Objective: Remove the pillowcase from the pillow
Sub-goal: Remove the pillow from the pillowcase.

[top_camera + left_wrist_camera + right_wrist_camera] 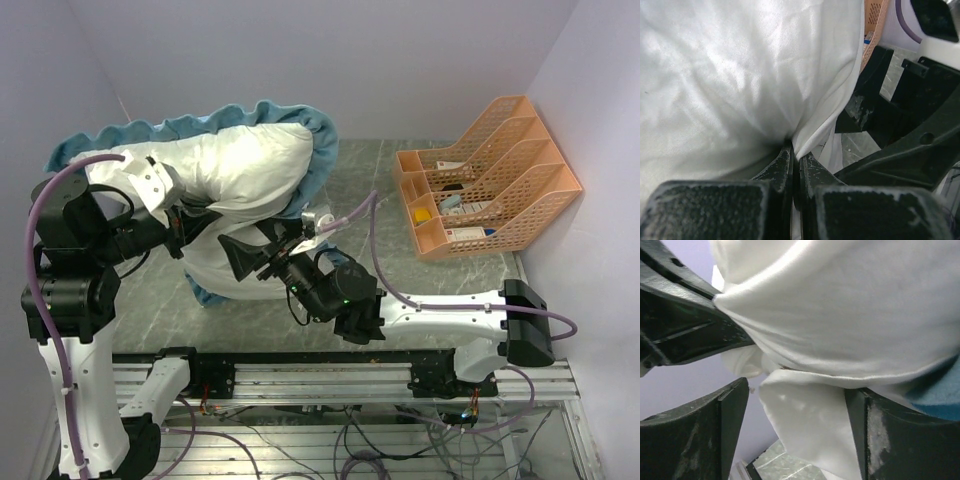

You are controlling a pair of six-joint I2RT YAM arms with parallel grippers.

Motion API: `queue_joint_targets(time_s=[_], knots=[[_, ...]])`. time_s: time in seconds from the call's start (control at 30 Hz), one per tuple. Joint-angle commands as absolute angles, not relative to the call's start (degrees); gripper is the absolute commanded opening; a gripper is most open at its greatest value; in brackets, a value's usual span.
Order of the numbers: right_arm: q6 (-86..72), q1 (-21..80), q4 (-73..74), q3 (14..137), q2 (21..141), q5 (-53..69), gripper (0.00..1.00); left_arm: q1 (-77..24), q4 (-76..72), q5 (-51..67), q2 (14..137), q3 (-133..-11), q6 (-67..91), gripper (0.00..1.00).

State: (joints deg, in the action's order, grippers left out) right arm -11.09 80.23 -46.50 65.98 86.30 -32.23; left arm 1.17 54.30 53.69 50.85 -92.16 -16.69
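Observation:
The plump white pillow (235,165) is lifted above the table, with the pillowcase (322,150) peeled back round it, its teal ruffle along the top and right. My left gripper (185,228) is shut, pinching a thin white fold of the pillowcase (825,120) between its fingertips (785,165). My right gripper (232,258) is open just right of it. A hanging white flap of the pillowcase (810,430) lies between its fingers (875,435) without being clamped. The bulging pillow (850,305) sits above that flap. A patch of teal (935,397) shows at the right.
An orange mesh file rack (490,180) with small items stands at the back right. The two grippers are close together, the right one (900,125) showing at the right of the left wrist view and the left one (685,325) showing in the right wrist view. Walls enclose the grey marble table (370,190).

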Motion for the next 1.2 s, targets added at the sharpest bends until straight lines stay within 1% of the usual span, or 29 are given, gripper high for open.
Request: queue_joint_targets(time_s=[0.0, 0.13, 0.17, 0.3, 0.33, 0.6, 0.77, 0.93, 1.17], knots=[[-10.5, 80.7, -50.1, 66.3, 88.6, -42.0, 0.69, 0.9, 56.0, 55.5, 50.5, -93.3, -16.6, 0.07], [-8.3, 80.7, -54.2, 62.8, 87.8, -46.9, 0.34, 0.9, 56.7, 55.3, 50.8, -96.5, -16.9, 0.07], [-8.0, 80.7, -55.3, 61.8, 87.3, -47.3, 0.27, 0.9, 56.8, 55.5, 50.9, -97.0, -16.8, 0.07], [-7.9, 80.6, -58.3, 58.0, 85.1, -46.4, 0.02, 0.9, 56.1, 55.4, 51.0, -97.7, -15.9, 0.07], [-8.0, 80.7, -58.4, 57.7, 84.9, -46.4, 0.00, 0.9, 55.8, 55.3, 50.9, -97.6, -15.9, 0.07], [-10.1, 80.8, -56.8, 54.6, 83.5, -43.1, 0.00, 0.9, 57.2, 53.7, 50.7, -96.2, -19.2, 0.07], [-12.3, 80.8, -57.1, 51.3, 81.4, -45.6, 0.00, 0.9, 57.5, 52.4, 50.9, -96.6, -21.7, 0.07], [-15.9, 80.2, -55.8, 47.2, 79.8, -48.9, 0.00, 0.9, 56.6, 50.8, 51.5, -99.8, -22.7, 0.07], [-18.9, 79.0, -53.4, 44.6, 78.4, -49.5, 0.00, 0.9, 54.8, 50.1, 52.8, -104.9, -22.0, 0.07]])
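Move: The loose white hem of the pillowcase already hangs between my open right fingers, its pinch spot about 2 cm ahead, 2 cm right and 3 cm down. My left fingers, gripping bunched white cloth, are some 9 cm left, 2 cm ahead and 3 cm higher. The pillow's bulk sits roughly 14 cm ahead and 5 cm left, the near blue ruffle 7 cm ahead and 9 cm right. From my left hand the hem is about 11 cm right, level fore and aft, 6 cm lower. I ease my right hand down and forward, drifting right, as it turns about 10 degrees clockwise and its wide-open fingers shut on the white hem. Pinching it, I draw it down and to the right, about 7 cm more, away from my left hand, tipping the fingers down slightly. My left hand keeps its grip and rises some 3 cm towards the end. ##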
